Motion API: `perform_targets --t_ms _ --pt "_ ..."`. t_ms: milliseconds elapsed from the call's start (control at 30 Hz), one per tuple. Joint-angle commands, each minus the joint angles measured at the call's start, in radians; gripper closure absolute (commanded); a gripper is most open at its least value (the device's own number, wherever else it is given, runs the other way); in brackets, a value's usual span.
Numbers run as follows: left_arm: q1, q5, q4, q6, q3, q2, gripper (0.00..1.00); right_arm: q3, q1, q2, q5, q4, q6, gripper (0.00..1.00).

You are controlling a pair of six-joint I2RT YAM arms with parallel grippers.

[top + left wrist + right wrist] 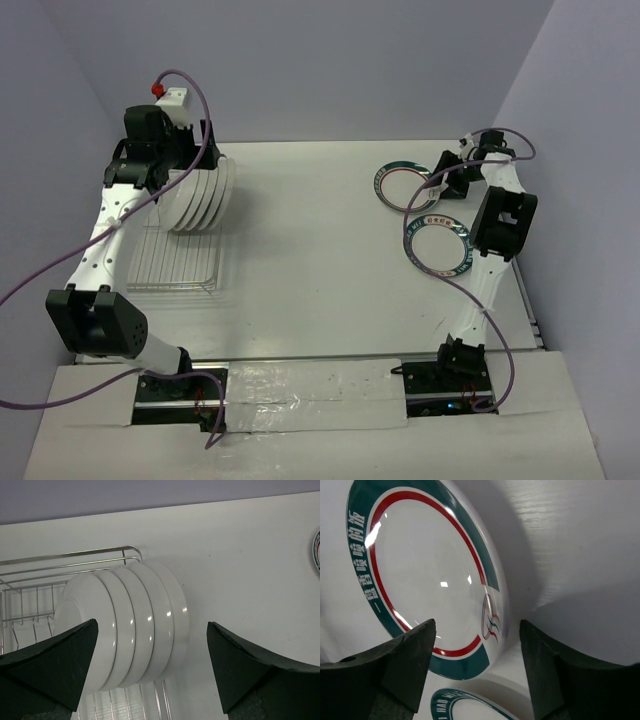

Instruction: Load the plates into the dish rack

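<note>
Several white plates [202, 193] stand on edge, backs showing, in the far end of the silver wire dish rack [170, 270]. They also show in the left wrist view [135, 630], with the rack's bars [75, 560] behind. My left gripper [152, 665] is open and empty just above them; from the top it [185, 160] sits at the rack's far end. Two teal-rimmed plates lie flat at the right: a far one [403, 185] and a near one [437, 247]. My right gripper [477, 665] is open, low over the right rim of the far red-ringed plate [420, 570], holding nothing.
The near plate's rim [470, 705] shows just below the right fingers. The right arm [500, 220] reaches along the table's right edge. The back wall stands close behind the rack. Bare white table [310, 250] lies between rack and flat plates.
</note>
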Motion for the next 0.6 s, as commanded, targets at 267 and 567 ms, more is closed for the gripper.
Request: perform_targets --t_ms 267,567 --pt "-0.003 0.032 -0.002 -0.041 -0.006 -0.001 0.03 -0.004 0.059 0.063 -0.216 0.036 0.126 0.94" --pt "-0.001 0.189 -0.025 -0.069 0.014 -0.036 0.01 -0.153 0.2 -0.233 -0.338 0.186 0.226 1.0"
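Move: The red-ringed plate lies just to the right hand's left, its middle about 10 cm off and roughly level fore and aft, some 2 cm lower, so that the plate's right rim is close by the open fingers. The other green-rimmed plate lies about 17 cm back and 2 cm to the left of that hand. From the left hand, the red-ringed plate is some 53 cm to the right, 9 cm ahead and 28 cm below. The red-ringed plate is taken at its right rim: the right hand, still dipping 1.5 cm as it starts left, shuts its fingers and pinches the rim, then speeds on left towards the rack, about 11 cm in all, rising a couple of centimetres from its low point. Its wrist rolls left side up by some 15 degrees. The left hand, open and empty, eases about 2 cm right. ##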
